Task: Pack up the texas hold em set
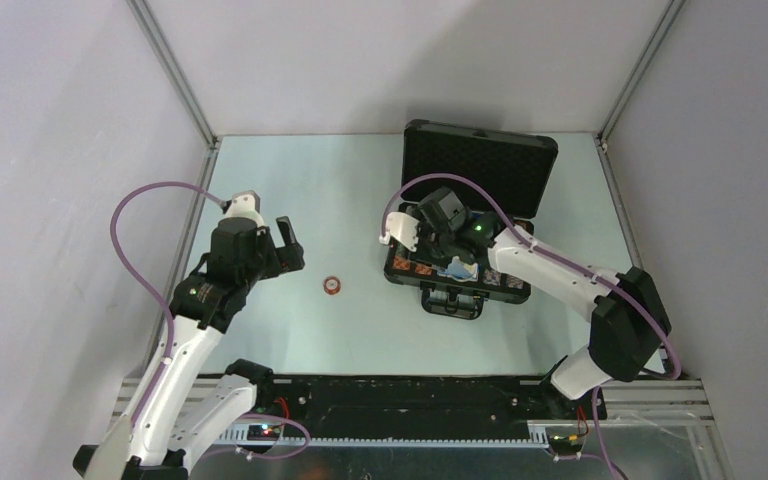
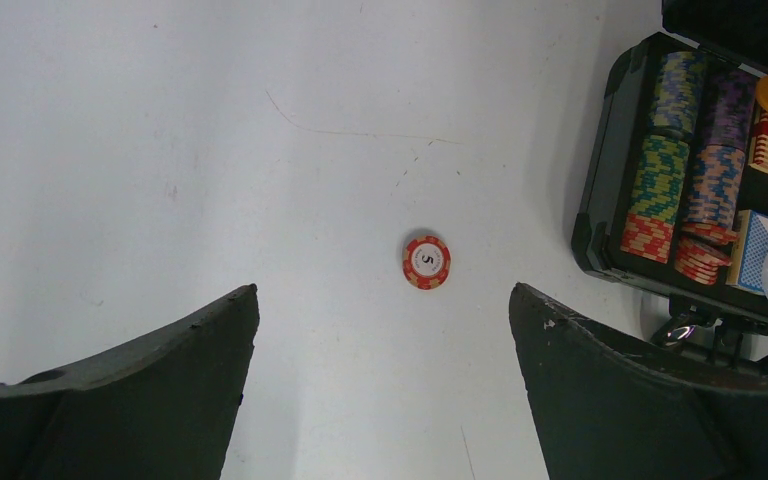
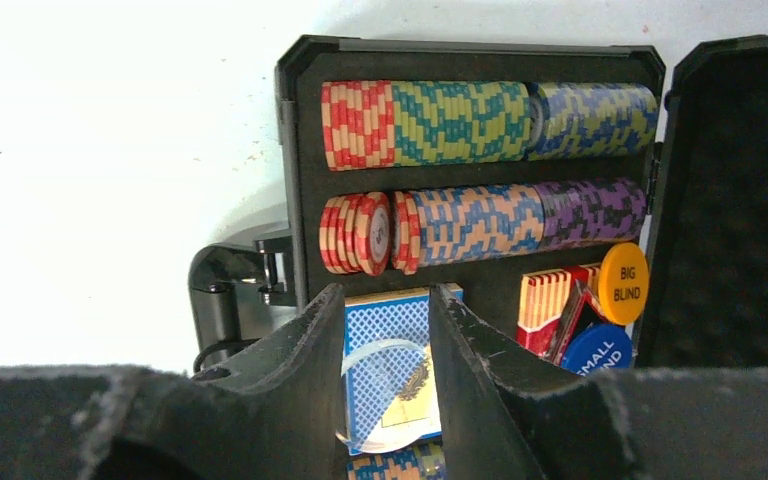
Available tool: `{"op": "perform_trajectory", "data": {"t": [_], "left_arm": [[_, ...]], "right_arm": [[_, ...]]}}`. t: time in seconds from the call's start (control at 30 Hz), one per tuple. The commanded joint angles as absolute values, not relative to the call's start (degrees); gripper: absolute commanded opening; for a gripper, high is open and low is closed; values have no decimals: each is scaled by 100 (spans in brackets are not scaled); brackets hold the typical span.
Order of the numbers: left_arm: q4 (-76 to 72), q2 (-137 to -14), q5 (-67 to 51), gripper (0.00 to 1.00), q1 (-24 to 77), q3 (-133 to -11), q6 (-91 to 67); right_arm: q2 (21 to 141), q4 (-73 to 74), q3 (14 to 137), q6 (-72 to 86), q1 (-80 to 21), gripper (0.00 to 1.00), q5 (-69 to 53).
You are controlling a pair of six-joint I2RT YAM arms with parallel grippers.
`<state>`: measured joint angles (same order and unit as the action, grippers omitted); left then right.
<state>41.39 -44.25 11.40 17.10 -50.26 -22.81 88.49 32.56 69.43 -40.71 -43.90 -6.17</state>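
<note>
The black case (image 1: pixel 392 268) of the texas hold em set lies open, foam-lined lid (image 1: pixel 480 165) raised at the back. Multicoloured chip rows (image 3: pixel 460 122) fill its upper slots. A red-white card box (image 3: pixel 545 305) leans by a yellow "BIG BLIND" button (image 3: pixel 624 283) and a blue "SMALL BLIND" button (image 3: pixel 596 352). My right gripper (image 3: pixel 387 290) hangs over the case, partly open around a clear round disc (image 3: pixel 385 395) just above a blue card box (image 3: pixel 390 320). One red-white chip (image 2: pixel 426 262) lies alone on the table. My left gripper (image 2: pixel 383 290) hovers open, well above it and to its left.
The case's handle (image 1: pixel 452 302) sticks out toward the arms. White walls with metal corner posts (image 1: pixel 175 75) close the table in on three sides. The right arm's cable (image 1: pixel 430 182) arcs above the case. The loose chip (image 1: pixel 332 285) lies between the two arms.
</note>
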Motion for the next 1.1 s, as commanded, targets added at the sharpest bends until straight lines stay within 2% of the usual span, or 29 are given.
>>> {"op": "perform_trajectory", "data": {"t": [0.0,0.4,0.7,1.07], "left_arm": [[4113,-4412,1121,99,1662,-4991,-2142],[4113,-4426,1099,99,1664,-4988,-2137],[4117,-4411,1111,100,1662,-4992,-2139],[4115,-4412,1106,99,1661,-4996,-2135]], "right_arm": [[8695,3544,6979,-4124,-4366,43,-1188],[9075,3165,6641,-4141,-4544,62,-882],[9229,2720,6636,-4140,-4544,63,-428],[9360,2617,6636,-4144,-4501,63,-447]]}}
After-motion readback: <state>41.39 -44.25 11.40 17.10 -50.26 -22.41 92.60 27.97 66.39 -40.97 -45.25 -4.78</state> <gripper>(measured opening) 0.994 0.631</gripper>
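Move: The right hand, fingers partly open, is above the open case, with the loose red chips at the near end of the second row about 6 cm below, 2 cm to its left and 1 cm ahead. Beside those chips, the card deck lies roughly 6 cm to their right and 1 cm farther out; the outer row's red chips are some 5 cm to their left, level with them. From the left hand the loose red chips lie about 26 cm right, 8 cm ahead and 15 cm below. Down into the case towards the loose red chips goes the right hand, ending nearly 4 cm lower: it draws back about 2.5 cm as it starts to sink, then comes forward again by the same amount once low. The fingers spread clearly wider meanwhile, and the wrist tips slightly and swings back; no touch can be seen. ##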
